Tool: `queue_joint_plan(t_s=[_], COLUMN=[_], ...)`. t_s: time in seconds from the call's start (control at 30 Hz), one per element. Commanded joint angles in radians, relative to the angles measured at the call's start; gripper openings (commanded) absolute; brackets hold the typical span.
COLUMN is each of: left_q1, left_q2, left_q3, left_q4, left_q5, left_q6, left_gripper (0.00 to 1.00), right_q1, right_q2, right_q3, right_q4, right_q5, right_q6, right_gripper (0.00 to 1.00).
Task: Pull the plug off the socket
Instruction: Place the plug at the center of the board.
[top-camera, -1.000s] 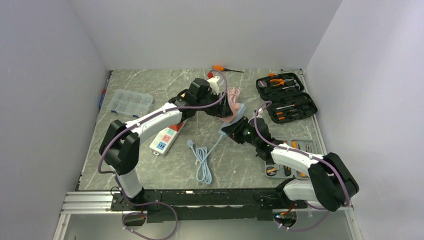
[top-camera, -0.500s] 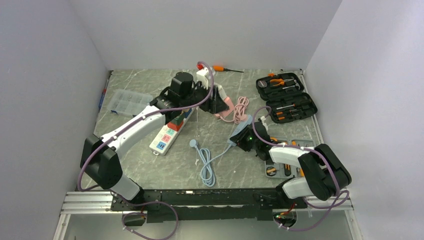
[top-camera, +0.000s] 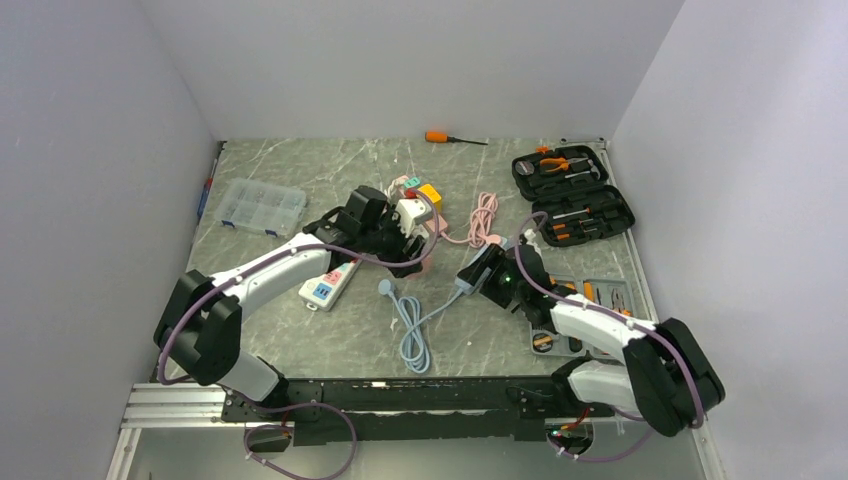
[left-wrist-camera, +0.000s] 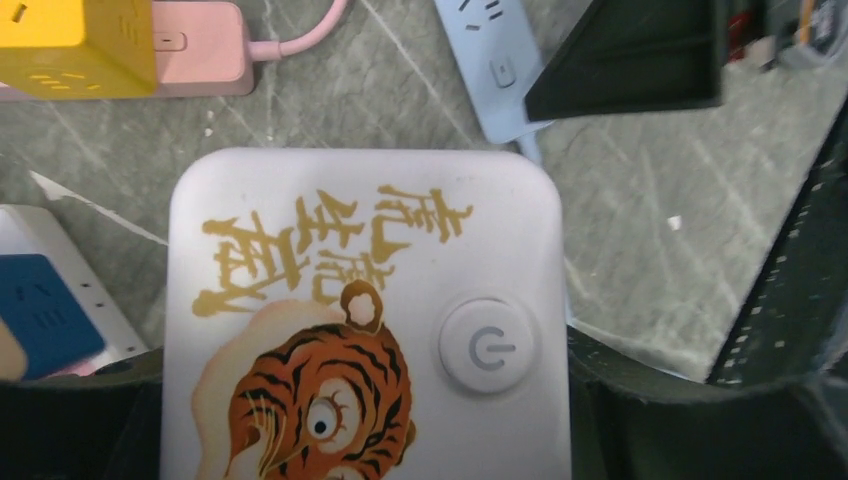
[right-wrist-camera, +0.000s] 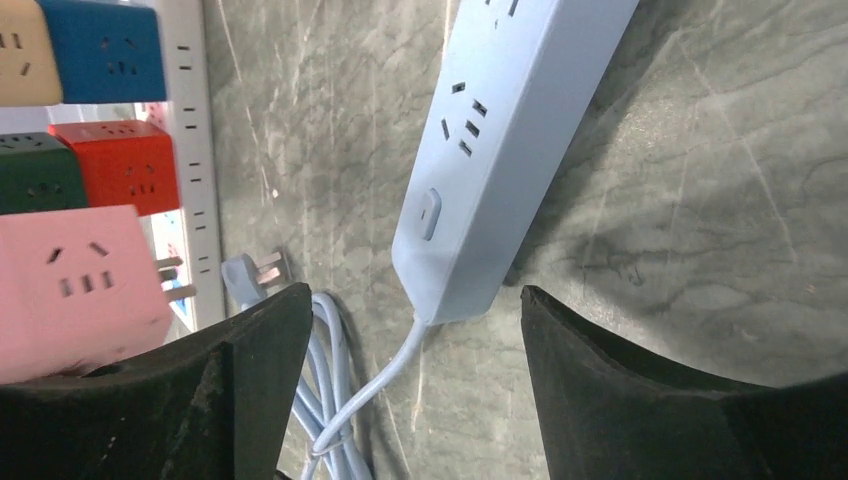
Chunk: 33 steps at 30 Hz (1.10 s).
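My left gripper (left-wrist-camera: 365, 410) is shut on a white cube plug (left-wrist-camera: 365, 300) that bears a tiger picture and a round power button. In the top view that plug (top-camera: 410, 211) sits in the left gripper (top-camera: 400, 222) near the table's middle, apart from any strip. The light blue socket strip (right-wrist-camera: 510, 140) lies flat on the marble table, its cable end between the spread fingers of my right gripper (right-wrist-camera: 415, 340), which is open and touches nothing. The top view has the right gripper (top-camera: 478, 268) over the strip (top-camera: 461, 284).
A pink strip (left-wrist-camera: 195, 50) carrying a yellow cube (left-wrist-camera: 75, 45) lies just beyond the white plug. A long white strip (top-camera: 335, 275) holds several coloured cubes. The blue cable coil (top-camera: 410, 325) runs toward me. Tool cases (top-camera: 572, 195) stand at the right, a clear organiser box (top-camera: 262, 207) at the left.
The left arm drew back toward the near left with the white plug in its grip. The right gripper opened and let go of the blue strip, which now lies on the table.
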Motion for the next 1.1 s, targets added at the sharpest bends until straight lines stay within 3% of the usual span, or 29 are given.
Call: queue_joint_plan(t_s=[0.0,0.27,0.7,0.93,1.07], left_q1=[0.003,0.002,-0.024,-0.066,-0.069], left_q2=[-0.015,0.104,0.219,0.317,0.397], left_q3=[-0.006,0.069,0.137,0.231,0.344], left_q4=[0.056,-0.053,-0.210,-0.263,-0.374], left_q5=[-0.051,-0.148,-0.209,-0.284,-0.297], left_q6=[0.175,0.294,0.418,0.444,0.399], left_gripper=[0.00,0.00,0.01,0.18,0.43], right_q1=[-0.021,-0.149,-0.192,-0.192,-0.192], right_q2=[-0.107,-0.239,-0.172,-0.130,-0.086], right_q3=[0.020,0.106,0.142,0.144,0.137], right_q4=[-0.108,-0.290,-0.310,-0.285,-0.229], right_q5=[0.063,0.084,0.052,0.046,0.046], right_q6=[-0.045,-0.119,-0.135,-0.134,-0.121], right_gripper=[0.78,0.78,0.79,0.81,0.81])
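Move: The plug, a pink cube with the tiger-printed white one, is held in the left hand; its spot at the board's centre lies about 4 cm ahead of that hand, 3 cm left and some 13 cm below. On the table, the blue plug lies 5 cm left and 1 cm back, the blue strip 15 cm right and 3 cm ahead. From the right hand that spot is roughly 17 cm left, 2 cm ahead and 4 cm lower. The plug is carried down some 8 cm and about 3 cm forward towards the board's centre in the left hand's unchanged grip, drifting left and then partly back, while the wrist swings about 30 degrees so the fingers point more steeply down. The empty, open right hand goes about 7 cm right, away from the plug, rising and then sinking again. ##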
